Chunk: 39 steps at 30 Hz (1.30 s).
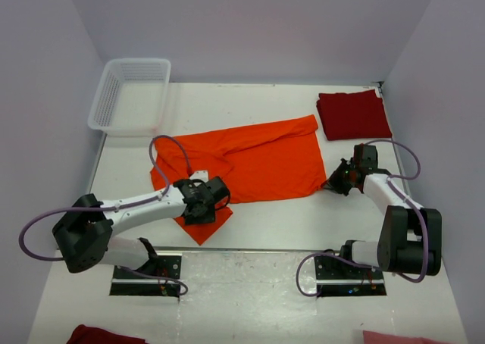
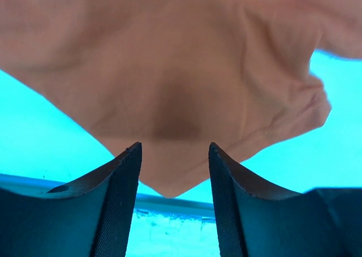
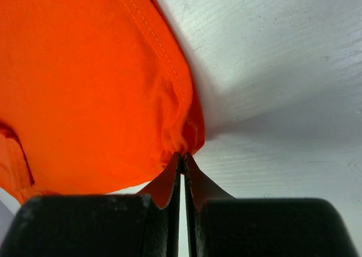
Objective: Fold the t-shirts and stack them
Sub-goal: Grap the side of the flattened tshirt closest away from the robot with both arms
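A bright orange t-shirt (image 1: 261,161) lies spread across the middle of the table. My left gripper (image 1: 203,207) hovers over its near-left part. In the left wrist view the left gripper (image 2: 174,155) is open, and the shirt (image 2: 169,70) looks washed out pale; its pointed corner sits between the fingers (image 2: 121,183) without being pinched. My right gripper (image 1: 334,182) is at the shirt's near-right corner. The right wrist view shows this gripper (image 3: 184,156) shut on the bunched orange hem (image 3: 181,132). A dark red t-shirt (image 1: 352,114) lies folded at the back right.
A white lattice basket (image 1: 129,94) stands at the back left. Side walls close in on both sides. A dark red cloth (image 1: 102,335) and a pink cloth (image 1: 402,338) show at the bottom edge, in front of the arm bases.
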Motion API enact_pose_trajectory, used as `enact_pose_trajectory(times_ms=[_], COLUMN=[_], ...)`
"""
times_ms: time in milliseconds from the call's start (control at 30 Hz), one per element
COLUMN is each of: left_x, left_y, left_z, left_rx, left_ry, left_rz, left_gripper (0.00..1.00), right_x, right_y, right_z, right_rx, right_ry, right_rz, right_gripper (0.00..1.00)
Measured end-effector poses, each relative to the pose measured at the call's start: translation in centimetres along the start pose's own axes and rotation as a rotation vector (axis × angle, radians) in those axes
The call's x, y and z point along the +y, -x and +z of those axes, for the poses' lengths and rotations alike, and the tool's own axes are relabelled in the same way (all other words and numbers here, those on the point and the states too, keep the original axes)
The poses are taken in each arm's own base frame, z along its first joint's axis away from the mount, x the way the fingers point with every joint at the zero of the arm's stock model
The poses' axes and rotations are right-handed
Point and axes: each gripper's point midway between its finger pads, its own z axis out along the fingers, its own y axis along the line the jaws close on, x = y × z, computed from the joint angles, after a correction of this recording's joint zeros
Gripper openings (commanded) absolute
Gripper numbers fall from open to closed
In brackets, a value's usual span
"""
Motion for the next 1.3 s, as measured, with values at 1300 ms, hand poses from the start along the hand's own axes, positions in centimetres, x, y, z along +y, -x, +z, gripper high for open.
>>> enact_pose_trajectory(times_ms=[1300], left_x=[0.0], left_y=[-7.2], left_z=[0.0], left_rx=[0.081], left_ry=[-0.037], left_rz=[0.015], left_gripper=[0.45], right_x=[0.7], right_y=[0.2], right_z=[-0.3], right_rx=[-0.016], right_ry=[0.039], right_rz=[-0.018], right_gripper=[0.0])
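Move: The orange shirt's near sleeve corner, for which the left hand is bound, lies about 7 cm back of it, practically in line sideways, and some 3 cm lower. The table's near edge runs roughly 2 cm behind that corner; the sleeve's other cuff corner sits about 3 cm ahead of the hand and 9 cm to its right. From the right hand, already shut on the hem corner, the near sleeve corner is some 19 cm back and 39 cm left. Back towards its base goes the left hand, about 6.5 cm over the sleeve to its near corner, quickly at first and then easing, while sinking some 2.5 cm. Its fingers stay half open and end astride the corner, not yet pinching. The right hand stays put and keeps its pinch on the hem corner. ##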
